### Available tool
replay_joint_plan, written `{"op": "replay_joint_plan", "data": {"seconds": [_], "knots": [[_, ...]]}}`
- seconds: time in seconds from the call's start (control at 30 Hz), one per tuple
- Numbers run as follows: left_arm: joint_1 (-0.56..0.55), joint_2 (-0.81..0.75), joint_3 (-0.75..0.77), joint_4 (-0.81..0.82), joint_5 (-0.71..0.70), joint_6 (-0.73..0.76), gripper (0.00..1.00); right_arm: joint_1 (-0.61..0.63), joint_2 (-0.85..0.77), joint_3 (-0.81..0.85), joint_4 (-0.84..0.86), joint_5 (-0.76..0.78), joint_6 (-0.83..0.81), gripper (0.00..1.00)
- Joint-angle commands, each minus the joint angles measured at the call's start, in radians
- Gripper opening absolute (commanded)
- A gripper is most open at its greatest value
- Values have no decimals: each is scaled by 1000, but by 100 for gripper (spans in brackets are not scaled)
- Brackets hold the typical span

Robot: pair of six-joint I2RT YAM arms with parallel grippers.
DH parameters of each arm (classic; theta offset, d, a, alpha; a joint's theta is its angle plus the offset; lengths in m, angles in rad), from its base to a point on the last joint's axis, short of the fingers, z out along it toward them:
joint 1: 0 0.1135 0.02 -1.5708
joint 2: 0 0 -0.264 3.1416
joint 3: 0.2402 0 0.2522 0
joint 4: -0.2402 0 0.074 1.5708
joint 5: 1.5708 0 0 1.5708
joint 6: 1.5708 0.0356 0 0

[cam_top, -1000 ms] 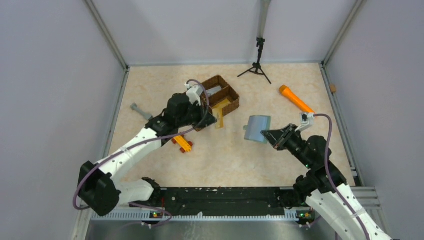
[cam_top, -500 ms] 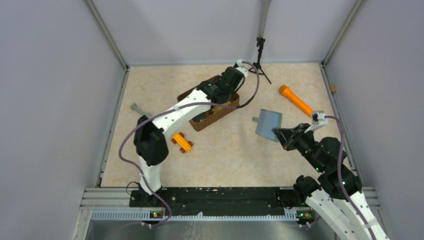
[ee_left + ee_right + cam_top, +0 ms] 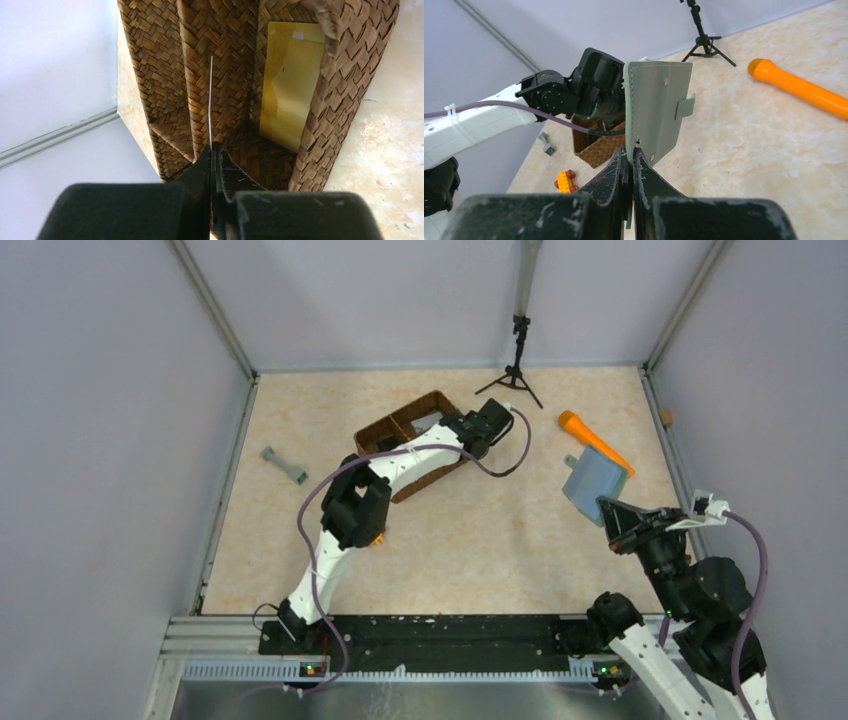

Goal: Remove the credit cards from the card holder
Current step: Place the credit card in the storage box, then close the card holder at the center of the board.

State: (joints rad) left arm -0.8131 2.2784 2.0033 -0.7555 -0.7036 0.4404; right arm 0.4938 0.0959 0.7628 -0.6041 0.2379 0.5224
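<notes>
My left gripper point(image 3: 212, 147) is shut on a thin pale credit card point(image 3: 210, 100), seen edge-on and held upright over the right compartment of the brown woven basket point(image 3: 165, 75). From above, this gripper point(image 3: 458, 429) sits at the basket's right end. My right gripper point(image 3: 630, 150) is shut on the lower corner of the grey-green card holder point(image 3: 656, 107), held upright in the air with its tab to the right. In the top view the holder point(image 3: 592, 478) is above the right gripper point(image 3: 612, 516), near the torch. A pale grey flat piece point(image 3: 430, 421) lies in the basket.
A flat yellowish piece point(image 3: 290, 95) lies in the basket's right compartment. An orange torch point(image 3: 592, 438) lies at the far right, a black tripod point(image 3: 516, 370) at the back, a grey part point(image 3: 283, 463) at the left. A yellow toy point(image 3: 564, 181) sits near the left arm's elbow.
The right gripper has carried the card holder to the right, up beside the torch. The left arm has swung across the basket and its gripper now sits at the basket's right end.
</notes>
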Motion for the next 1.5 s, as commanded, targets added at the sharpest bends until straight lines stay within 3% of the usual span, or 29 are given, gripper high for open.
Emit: {"op": "replay_joint_plan", "data": {"seconds": [0.0,0.13,0.3,0.37,0.47,0.63,0.8,1.0,1.13,1.2,1.47], "knots": [[-5,28,48,52,-39,50,0,-9,-10,29,-12,69,-30,0],[-5,41,56,60,-31,47,3,-8,-9,14,-5,64,-21,0],[-6,20,92,-34,-23,-15,41,-9,1,-3,-6,70,-1,0],[-6,-21,92,-58,-11,-54,51,-9,11,-11,-5,70,11,0],[-8,-89,87,-100,29,-110,59,-9,25,-34,13,46,38,0],[-6,-243,-14,-109,99,-223,63,-9,71,-98,99,-123,84,0],[-1,-429,-189,-94,205,-464,65,-9,191,-191,262,-380,133,0],[1,-723,-566,40,372,-665,66,-9,401,-380,666,-699,330,0],[0,-904,-788,117,450,-733,66,-9,567,-474,926,-789,458,0],[2,-999,-876,144,477,-755,66,-9,640,-460,919,-794,419,0],[6,-1240,-1160,294,585,-831,69,-8,822,-286,561,-584,133,3]]}}
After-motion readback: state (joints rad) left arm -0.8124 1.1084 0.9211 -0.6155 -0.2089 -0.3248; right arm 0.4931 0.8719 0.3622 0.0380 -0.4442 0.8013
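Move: The left gripper holds a card close above the storage box's gold-card compartment, whose middle lies about 3 cm back, 2 cm right and 4 cm below it. The grey card lies roughly 2 cm ahead and 2 cm left, the black cards some 4 cm back and 9 cm left. The right gripper holds the card holder; its open table spot is about 4 cm ahead, 20 cm left and 25 cm below, the orange microphone 21 cm ahead and 5 cm right. Lower the left gripper about a centimetre into the box and open its fingers to release the card, then arc it up and back out, some 22 cm back and 8 cm left in all, rolling its left side down. Keep the card holder pinched in the right gripper; after a short hold, swing it left and down to the middle of the table in front of the box, tipping the wrist down and turning it counter-clockwise. ##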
